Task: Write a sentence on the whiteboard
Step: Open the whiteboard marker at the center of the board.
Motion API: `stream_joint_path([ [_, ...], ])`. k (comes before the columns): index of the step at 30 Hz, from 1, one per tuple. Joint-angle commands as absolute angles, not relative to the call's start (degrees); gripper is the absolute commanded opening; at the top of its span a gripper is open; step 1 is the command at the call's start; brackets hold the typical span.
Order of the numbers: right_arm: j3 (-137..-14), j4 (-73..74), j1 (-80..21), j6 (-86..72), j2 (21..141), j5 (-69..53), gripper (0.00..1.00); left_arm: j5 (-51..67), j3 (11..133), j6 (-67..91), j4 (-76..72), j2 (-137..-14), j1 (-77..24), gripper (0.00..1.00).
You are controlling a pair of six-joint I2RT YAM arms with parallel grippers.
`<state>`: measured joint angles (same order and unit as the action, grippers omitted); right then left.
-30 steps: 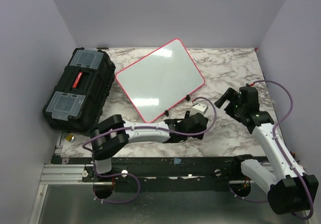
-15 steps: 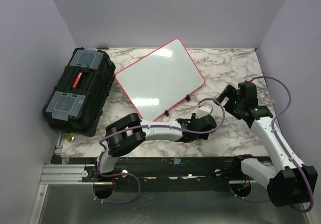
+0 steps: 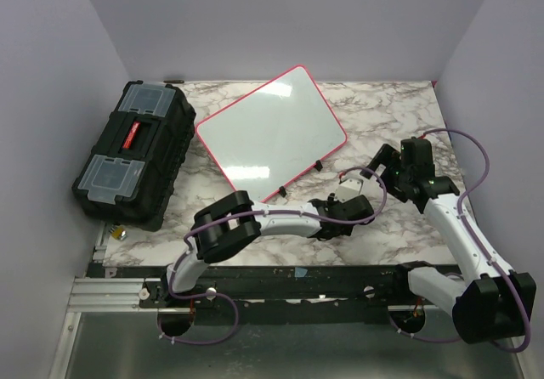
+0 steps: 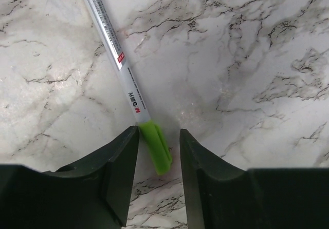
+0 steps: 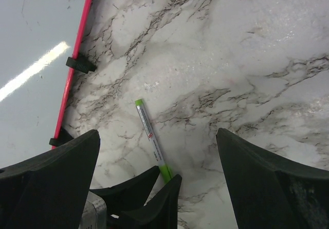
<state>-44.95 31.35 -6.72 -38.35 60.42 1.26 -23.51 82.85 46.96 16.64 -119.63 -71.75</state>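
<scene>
The whiteboard (image 3: 272, 132) lies tilted at the back of the marble table, and its glossy face shows no writing; the sentence is out of view. Its red rim and black clips also show in the right wrist view (image 5: 77, 39). A white marker with a green cap (image 4: 123, 70) lies on the marble to the board's right (image 5: 150, 136). My left gripper (image 4: 158, 136) is low on the table, jaws on either side of the green cap with a gap still on the right side. My right gripper (image 5: 158, 131) hangs wide open above the marker and the left fingers (image 5: 139, 188).
A black toolbox (image 3: 132, 154) with clear lid compartments stands at the table's left. Purple walls close in the back and both sides. The two grippers (image 3: 370, 196) (image 3: 389, 162) are close together at the right centre.
My left arm has stretched further right along the table to the marker, and its jaws have narrowed. The right gripper has shifted slightly back and left, staying wide open.
</scene>
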Motion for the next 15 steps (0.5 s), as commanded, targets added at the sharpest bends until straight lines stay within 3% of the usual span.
stream_joint_path([
  [1,-47.0,30.5,-6.4,-37.6,60.8,0.4,0.98,-24.2,85.2,48.9,21.6,-122.8,-71.7,0.36],
  [9,-46.8,30.4,-6.4,-37.1,60.9,-3.4,0.98,-24.1,80.2,48.9,17.1,-119.1,-71.5,0.0],
  [15,-46.3,28.8,-6.4,-37.8,61.0,-11.5,0.98,-21.3,73.6,43.2,9.8,-112.4,-71.5,0.0],
])
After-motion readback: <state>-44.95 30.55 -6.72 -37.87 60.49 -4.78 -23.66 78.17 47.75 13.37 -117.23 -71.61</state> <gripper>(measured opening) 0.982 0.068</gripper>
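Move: The green-capped end of the marker lies between the left fingers; the marker's middle is about 5 cm straight ahead and 1 cm lower. At about that height, the near board clip is roughly 12 cm ahead and 19 cm left, the far board clip some 20 cm ahead and 7 cm left. From the right hand the marker's middle is about 3 cm back, 9 cm left and 11 cm down. The left fingers close and pinch the marker's cap, nearly in place; late, both hands shift 1–2 cm left. ##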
